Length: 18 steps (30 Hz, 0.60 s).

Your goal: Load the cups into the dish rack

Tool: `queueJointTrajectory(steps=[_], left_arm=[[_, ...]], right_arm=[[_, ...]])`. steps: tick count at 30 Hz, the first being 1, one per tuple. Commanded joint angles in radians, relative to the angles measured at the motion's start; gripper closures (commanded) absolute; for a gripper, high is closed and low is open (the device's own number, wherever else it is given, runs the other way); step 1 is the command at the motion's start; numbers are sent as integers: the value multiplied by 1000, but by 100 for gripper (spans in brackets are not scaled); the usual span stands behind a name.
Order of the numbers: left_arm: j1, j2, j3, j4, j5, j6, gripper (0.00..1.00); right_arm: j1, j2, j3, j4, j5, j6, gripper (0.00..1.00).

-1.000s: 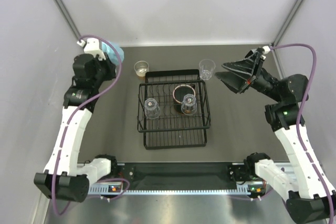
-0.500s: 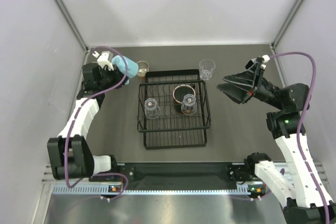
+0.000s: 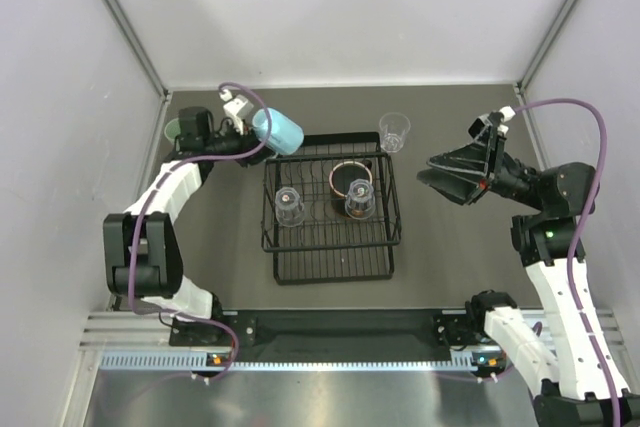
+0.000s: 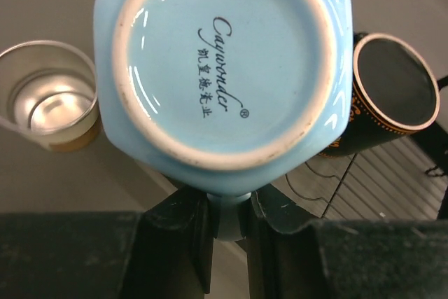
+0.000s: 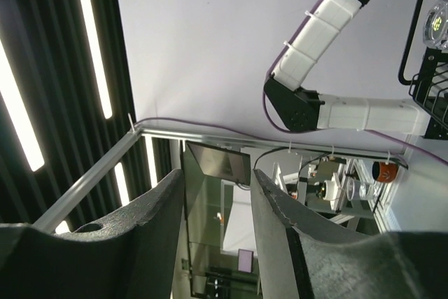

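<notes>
My left gripper (image 3: 250,133) (image 4: 225,204) is shut on the handle of the light blue mug (image 3: 278,132) (image 4: 224,61). The mug hangs over the back-left corner of the black wire dish rack (image 3: 330,252) (image 4: 364,180), its base toward the wrist camera. In the rack stand a red-lined dark cup (image 3: 350,177) (image 4: 388,96) and two upturned clear glasses (image 3: 289,204) (image 3: 359,199). A clear cup with a tan-brown base (image 4: 49,106) sits on the table just left of the mug, hidden under it in the top view. My right gripper (image 3: 440,169) (image 5: 217,194) is open and empty, raised right of the rack.
A clear glass (image 3: 394,131) stands on the table behind the rack's back-right corner. A pale green tumbler (image 3: 177,129) peeks out behind my left arm in the back-left corner. Grey walls close in the left, back and right sides.
My left arm has swung the blue mug rightward from the back-left corner to the rack's back-left corner. The right gripper has barely shifted and its jaws have narrowed slightly.
</notes>
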Motion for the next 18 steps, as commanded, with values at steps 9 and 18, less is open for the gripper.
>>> queueJointTrajectory(steps=[9, 18], left_arm=[[-169, 151, 213, -229, 8, 397, 100], [-249, 169, 164, -253, -75, 442, 100]], right_arm=[[-41, -13, 20, -9, -93, 109, 58], [-64, -10, 23, -9, -136, 105, 59]])
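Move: My left hand holds the blue mug by its handle. The free back-left spot in the dish rack is about 12 cm to my right, 2 cm back and some 11 cm down. The black mug stands 20 cm right, 6 back; the upturned glass 6 right, 10 back, both about 12 lower. The metal cup is 10 cm straight ahead, 15 below. From my right hand the spot lies roughly 21 ahead, 24 left, far below. Keeping my pinch on the blue mug's handle, I carry it with my left hand about 7 cm to the right, in over the rack's back-left part towards the black mug. The descent starts gently, then steepens to about 7 cm in all, easing slightly back late on, while I turn the wrist some 20 degrees clockwise and roll its left side up. ##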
